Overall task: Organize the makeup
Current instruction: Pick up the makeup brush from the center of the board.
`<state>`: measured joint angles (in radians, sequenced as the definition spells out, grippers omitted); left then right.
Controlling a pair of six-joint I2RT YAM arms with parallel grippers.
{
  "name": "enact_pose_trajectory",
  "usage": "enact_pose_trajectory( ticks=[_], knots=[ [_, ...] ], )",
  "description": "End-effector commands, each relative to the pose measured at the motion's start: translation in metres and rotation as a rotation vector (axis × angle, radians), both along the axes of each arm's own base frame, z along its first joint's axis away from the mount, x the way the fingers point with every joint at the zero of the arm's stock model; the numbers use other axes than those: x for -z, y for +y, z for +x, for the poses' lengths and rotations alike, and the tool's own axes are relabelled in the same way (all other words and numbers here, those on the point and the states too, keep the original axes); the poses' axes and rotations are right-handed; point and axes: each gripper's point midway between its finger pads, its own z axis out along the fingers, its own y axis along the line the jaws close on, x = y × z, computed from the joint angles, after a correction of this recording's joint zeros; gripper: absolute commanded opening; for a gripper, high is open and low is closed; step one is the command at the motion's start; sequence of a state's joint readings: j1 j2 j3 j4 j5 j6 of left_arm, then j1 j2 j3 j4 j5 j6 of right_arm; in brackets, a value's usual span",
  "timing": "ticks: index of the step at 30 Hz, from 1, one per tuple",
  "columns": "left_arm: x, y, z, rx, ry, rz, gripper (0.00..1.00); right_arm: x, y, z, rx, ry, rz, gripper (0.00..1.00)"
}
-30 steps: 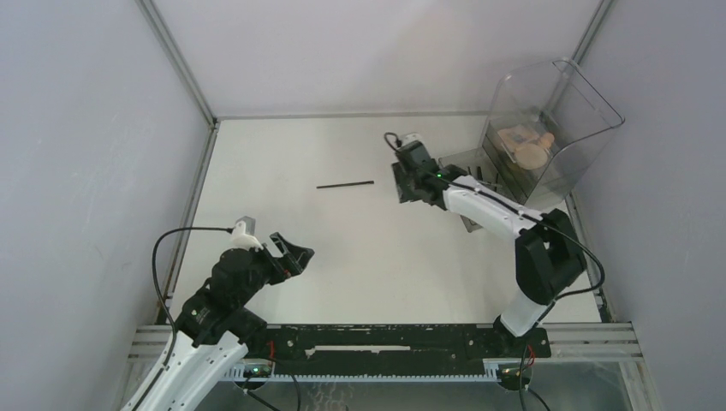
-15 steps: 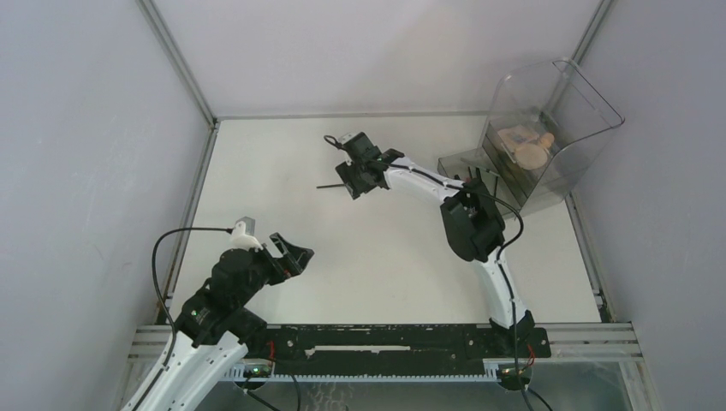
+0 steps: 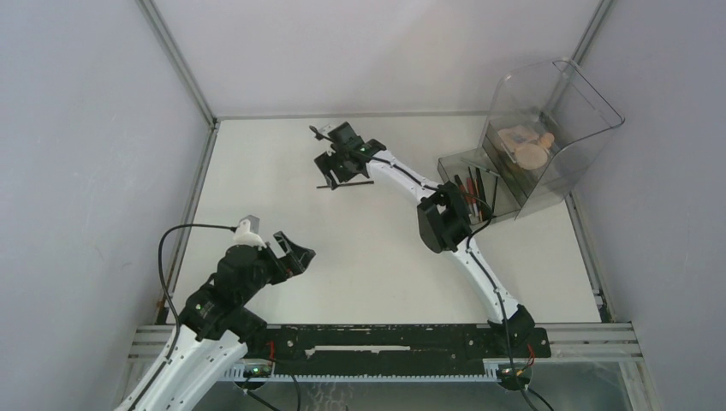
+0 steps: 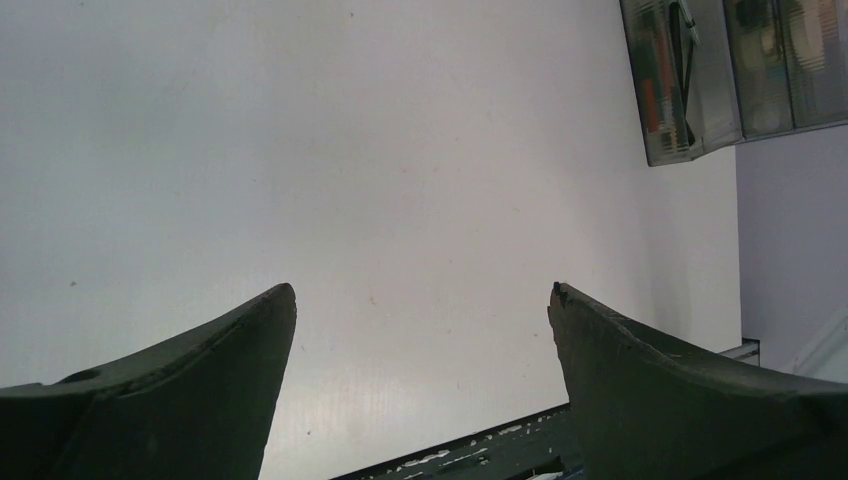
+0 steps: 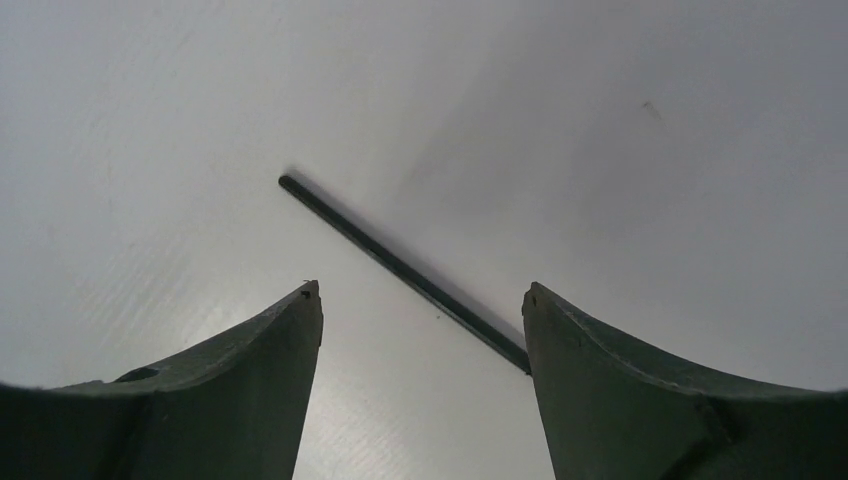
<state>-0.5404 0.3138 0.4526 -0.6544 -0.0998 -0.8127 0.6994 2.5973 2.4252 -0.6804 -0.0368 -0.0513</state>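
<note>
A thin black pencil (image 3: 365, 182) lies alone on the white table at mid-back. In the right wrist view the pencil (image 5: 400, 265) runs diagonally, and its lower end passes behind the right finger's tip. My right gripper (image 3: 340, 171) (image 5: 420, 290) hovers just over it, open, with nothing between the fingers. My left gripper (image 3: 296, 254) (image 4: 422, 290) stands wide open and empty at the front left, far from the pencil. Other makeup sits in the organizer: pencils and red sticks (image 3: 473, 187) in its open drawer, and beige compacts (image 3: 526, 145) higher up.
The clear smoky organizer box (image 3: 572, 103) stands at the back right against the wall; its corner (image 4: 700, 80) shows in the left wrist view. Grey walls close the table on the left, the back and the right. A metal rail (image 3: 385, 338) runs along the near edge.
My right arm has swung left from beside the organizer's drawer to above the lone pencil, and its jaws have widened. The left arm has stayed in place.
</note>
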Motion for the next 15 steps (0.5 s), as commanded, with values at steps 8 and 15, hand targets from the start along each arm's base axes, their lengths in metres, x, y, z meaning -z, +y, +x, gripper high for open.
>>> enact_pose_trajectory(
  ticks=[8,15],
  knots=[
    [-0.011,-0.002,0.006,-0.014,-0.037,-0.022,1.00,0.020,-0.004,-0.042,-0.061,0.150,0.007,0.74],
    [-0.013,-0.007,0.007,0.007,-0.041,-0.035,1.00,0.038,-0.027,-0.074,-0.044,0.179,-0.084,0.50]
  ],
)
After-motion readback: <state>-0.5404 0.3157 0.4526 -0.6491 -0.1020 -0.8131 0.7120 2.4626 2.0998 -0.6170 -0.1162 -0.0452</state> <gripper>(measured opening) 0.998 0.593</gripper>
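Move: The makeup brush lies crosswise on the board just under the open right hand, its middle about 3 cm to that hand's right, 1 cm back and 4 cm below; the board around it is empty. From the waiting left hand the makeup brush is roughly 28 cm ahead, 10 cm to the right and 13 cm down. Right hand sinks 3 cm to the makeup brush and drags it back, travelling some 5 cm, fingers part-closing. ##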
